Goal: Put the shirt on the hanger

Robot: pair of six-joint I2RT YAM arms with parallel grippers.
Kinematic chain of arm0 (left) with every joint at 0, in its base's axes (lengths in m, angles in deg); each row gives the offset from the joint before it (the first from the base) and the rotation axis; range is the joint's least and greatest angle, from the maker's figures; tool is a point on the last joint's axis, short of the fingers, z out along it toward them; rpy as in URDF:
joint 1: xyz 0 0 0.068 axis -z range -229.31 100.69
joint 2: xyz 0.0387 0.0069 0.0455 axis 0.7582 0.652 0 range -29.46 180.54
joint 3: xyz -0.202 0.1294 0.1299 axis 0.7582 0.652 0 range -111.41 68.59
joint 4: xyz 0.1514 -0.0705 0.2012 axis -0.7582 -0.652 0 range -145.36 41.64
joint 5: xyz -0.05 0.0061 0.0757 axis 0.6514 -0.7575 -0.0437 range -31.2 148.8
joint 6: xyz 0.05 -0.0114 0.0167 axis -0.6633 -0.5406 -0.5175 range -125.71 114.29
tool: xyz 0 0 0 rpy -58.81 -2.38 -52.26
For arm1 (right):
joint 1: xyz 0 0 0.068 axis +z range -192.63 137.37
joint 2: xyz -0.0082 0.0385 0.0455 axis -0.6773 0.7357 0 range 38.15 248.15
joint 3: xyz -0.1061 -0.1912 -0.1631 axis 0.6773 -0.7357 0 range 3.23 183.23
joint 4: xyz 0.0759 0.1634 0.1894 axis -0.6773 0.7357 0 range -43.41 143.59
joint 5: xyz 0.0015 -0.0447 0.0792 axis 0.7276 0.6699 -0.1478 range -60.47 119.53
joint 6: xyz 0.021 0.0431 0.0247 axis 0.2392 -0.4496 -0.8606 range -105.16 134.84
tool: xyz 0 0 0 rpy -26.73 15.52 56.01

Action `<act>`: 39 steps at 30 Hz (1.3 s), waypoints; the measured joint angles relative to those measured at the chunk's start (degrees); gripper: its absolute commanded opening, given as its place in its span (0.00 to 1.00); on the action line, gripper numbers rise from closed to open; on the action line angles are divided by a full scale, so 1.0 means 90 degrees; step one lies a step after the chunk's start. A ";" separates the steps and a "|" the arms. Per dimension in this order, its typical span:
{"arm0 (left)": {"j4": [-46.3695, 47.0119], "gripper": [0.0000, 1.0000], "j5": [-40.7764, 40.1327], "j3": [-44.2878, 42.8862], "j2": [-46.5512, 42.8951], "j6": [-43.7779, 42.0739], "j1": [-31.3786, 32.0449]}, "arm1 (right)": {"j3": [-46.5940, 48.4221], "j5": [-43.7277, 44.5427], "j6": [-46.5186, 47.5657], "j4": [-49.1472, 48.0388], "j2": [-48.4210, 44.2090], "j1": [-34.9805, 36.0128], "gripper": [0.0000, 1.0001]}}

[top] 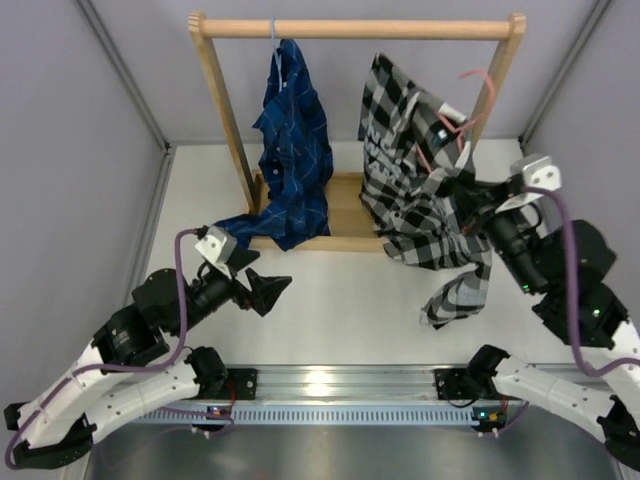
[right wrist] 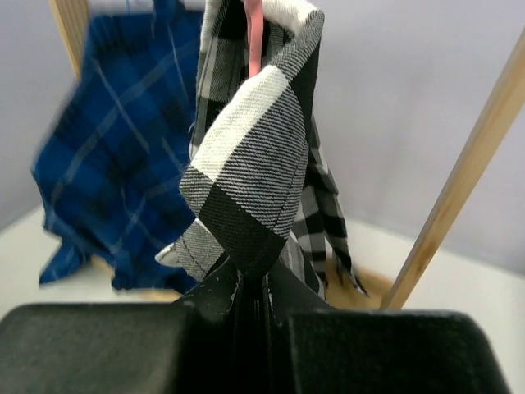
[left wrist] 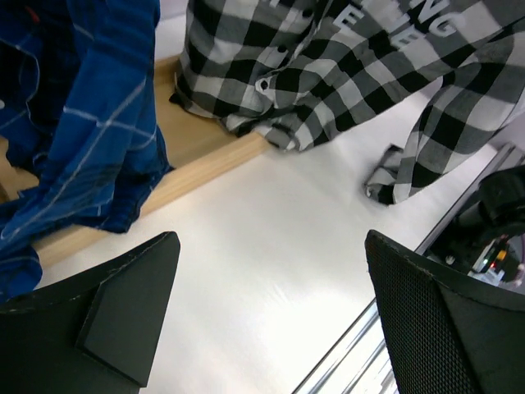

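Observation:
The black-and-white checked shirt hangs in front of the right half of the wooden rack, its hem and one sleeve trailing onto the table. The pink wire hanger pokes out of the shirt's top, its hook below the rod and apart from it. My right gripper is shut on a fold of the shirt, and the pink hanger wire rises behind that fold. My left gripper hovers open high over the table, left of the shirt, with nothing between its fingers.
A dark blue shirt hangs from a light blue hanger on the rack's rod, its tail on the wooden base. In the left wrist view that blue shirt and the base are near. A metal rail runs along the near edge.

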 measured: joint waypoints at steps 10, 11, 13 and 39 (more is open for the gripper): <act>-0.0209 0.98 -0.1173 0.0226 -0.0231 0.0027 -0.0092 | -0.1734 0.0134 -0.1035 -0.0347 0.0471 -0.0056 0.00; -0.0221 0.98 -0.1450 0.0226 -0.0248 0.0080 -0.0180 | -0.1472 0.0158 -0.1103 -0.0325 0.0772 -0.0087 0.00; -0.0333 0.98 -0.2115 0.0206 -0.0260 0.0226 -0.0442 | -0.0947 0.0221 -0.1200 -0.0350 0.1299 -0.0138 0.00; -0.0070 0.98 0.0151 0.0792 -0.0078 0.0784 -0.6720 | 0.2616 0.0328 -0.2154 0.0865 0.4197 -0.1617 0.00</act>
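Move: The bare stretch of the rack's rod where the hanger is going lies about 22 cm ahead of the right hand, 3 cm left and some 6 cm above it. The blue shirt hangs some 18 cm ahead of this hand and 33 cm left, its middle lower; the right post is about 22 cm ahead and 12 cm right. From the left hand, that rod spot is roughly 29 cm ahead, 34 cm right and 20 cm higher. Still pinching, right hand dips 13 cm, climbs forward some 17 to the rod, then lowers; left swings left. ##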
